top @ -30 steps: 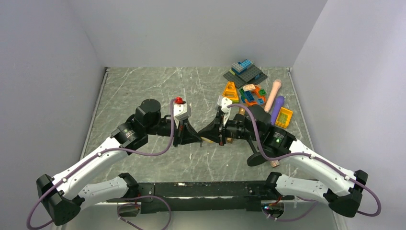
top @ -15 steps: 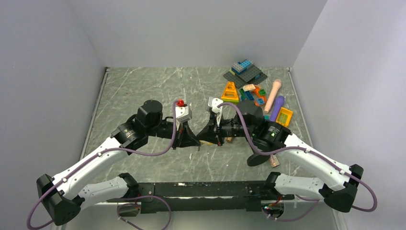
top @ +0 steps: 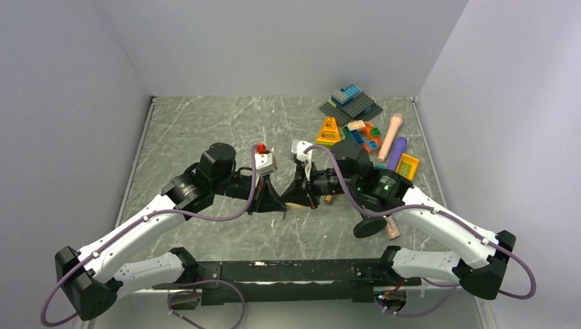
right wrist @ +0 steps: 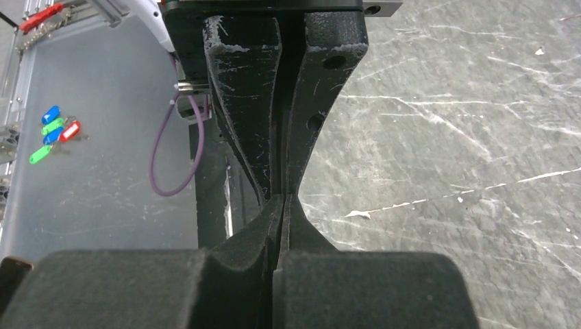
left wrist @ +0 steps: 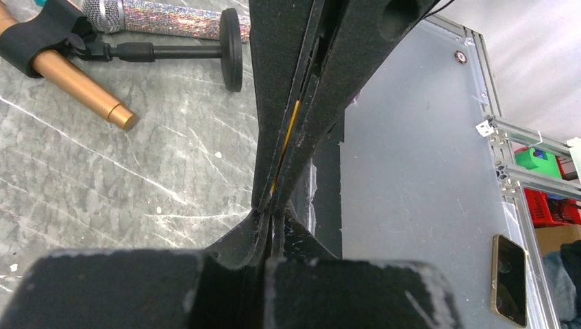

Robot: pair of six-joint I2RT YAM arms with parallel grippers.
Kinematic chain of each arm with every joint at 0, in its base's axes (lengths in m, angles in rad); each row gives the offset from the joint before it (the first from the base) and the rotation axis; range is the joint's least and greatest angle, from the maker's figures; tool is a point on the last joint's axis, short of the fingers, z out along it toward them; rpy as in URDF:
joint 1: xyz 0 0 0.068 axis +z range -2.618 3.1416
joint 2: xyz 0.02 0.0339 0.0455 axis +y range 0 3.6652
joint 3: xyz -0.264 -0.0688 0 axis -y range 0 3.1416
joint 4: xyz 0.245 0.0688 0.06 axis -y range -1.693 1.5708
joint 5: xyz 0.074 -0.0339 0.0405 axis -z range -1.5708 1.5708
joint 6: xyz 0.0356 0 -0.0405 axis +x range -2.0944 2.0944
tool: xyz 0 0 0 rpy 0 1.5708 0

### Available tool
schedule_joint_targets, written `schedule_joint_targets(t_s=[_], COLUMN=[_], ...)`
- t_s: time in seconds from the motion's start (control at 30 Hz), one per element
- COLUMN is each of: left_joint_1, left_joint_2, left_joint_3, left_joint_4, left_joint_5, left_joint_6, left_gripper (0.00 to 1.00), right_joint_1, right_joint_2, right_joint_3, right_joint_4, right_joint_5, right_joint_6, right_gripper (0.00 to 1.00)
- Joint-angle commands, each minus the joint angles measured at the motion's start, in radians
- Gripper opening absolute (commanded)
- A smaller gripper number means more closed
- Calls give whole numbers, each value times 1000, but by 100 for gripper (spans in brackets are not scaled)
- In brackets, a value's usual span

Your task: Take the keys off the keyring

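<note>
My left gripper (top: 277, 202) and right gripper (top: 293, 200) meet tip to tip high above the middle of the marble table, both shut. In the left wrist view my own jaws (left wrist: 272, 214) press together, and the right gripper's fingers (left wrist: 336, 96) rise just beyond them. A thin yellow sliver, the edge of a key (left wrist: 290, 127) tag, is pinched between those fingers. From the right wrist, my shut jaws (right wrist: 283, 200) touch the left gripper's fingers (right wrist: 243, 103), with nothing showing between. The keyring is hidden where the tips meet.
Toy bricks (top: 356, 133), a pink microphone (top: 392, 135), a purple one (top: 397, 154) and a yellow block (top: 406, 166) lie at the back right. A black round stand base (top: 370, 226) sits under the right arm. A gold microphone (left wrist: 75, 82) and a glitter one (left wrist: 164, 17) lie near it.
Both grippers have sunk a little together, still tip to tip and shut, and the right arm has stretched further left.
</note>
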Motion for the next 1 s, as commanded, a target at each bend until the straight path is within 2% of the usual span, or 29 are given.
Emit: schedule_joint_targets(t_s=[0.0,0.67,0.7,0.73,0.8,0.83,0.87,0.97], left_joint_1=[-15,-35,-35,-36,-37,-36,-36,-34], left_joint_2=[8,40,40,39,33,27,23,9], left_joint_3=[49,73,74,75,74,74,72,69], left_joint_4=[183,124,123,121,117,116,116,112], left_joint_5=[75,123,122,119,108,101,94,73], left_joint_6=[6,52,53,55,58,60,62,67], left_gripper=[0,0,0,0,0,0,0,0], right_joint_1=[22,22,23,24,23,22,23,21], right_joint_2=[48,182,183,182,171,153,137,58], right_joint_3=[13,92,93,94,97,94,95,74], right_joint_4=[-38,-315,-317,-314,-283,-263,-247,-166], right_joint_5=[-86,-151,-148,-140,-104,-73,-46,48], right_joint_6=[-42,-138,-138,-134,-110,-95,-87,-49], right_gripper=[0,0,4,17,54,68,74,81])
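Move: The keyring is pinched between the two closed grippers, which meet tip to tip high above the near edge of the table. Its yellow tag lies about 4 cm to the right of the left hand, 1 cm ahead and 2 cm lower; from the right hand it is about 3 cm right, level in reach and 2 cm below. The silver key hangs about 3 cm below the left hand, 1 cm back and 1 cm to its right. Still pinching the keyring between them, both hands sink about 3 cm together while easing back 1 to 2 cm, their tips tilting down some 5 to 10 degrees. Then the right hand opens wide, lets go of its side of the keyring and slips about 1.5 cm forward, its open fingers still around the yellow tag, while the left keeps its grip and draws the keyring another 1.5 cm back. ##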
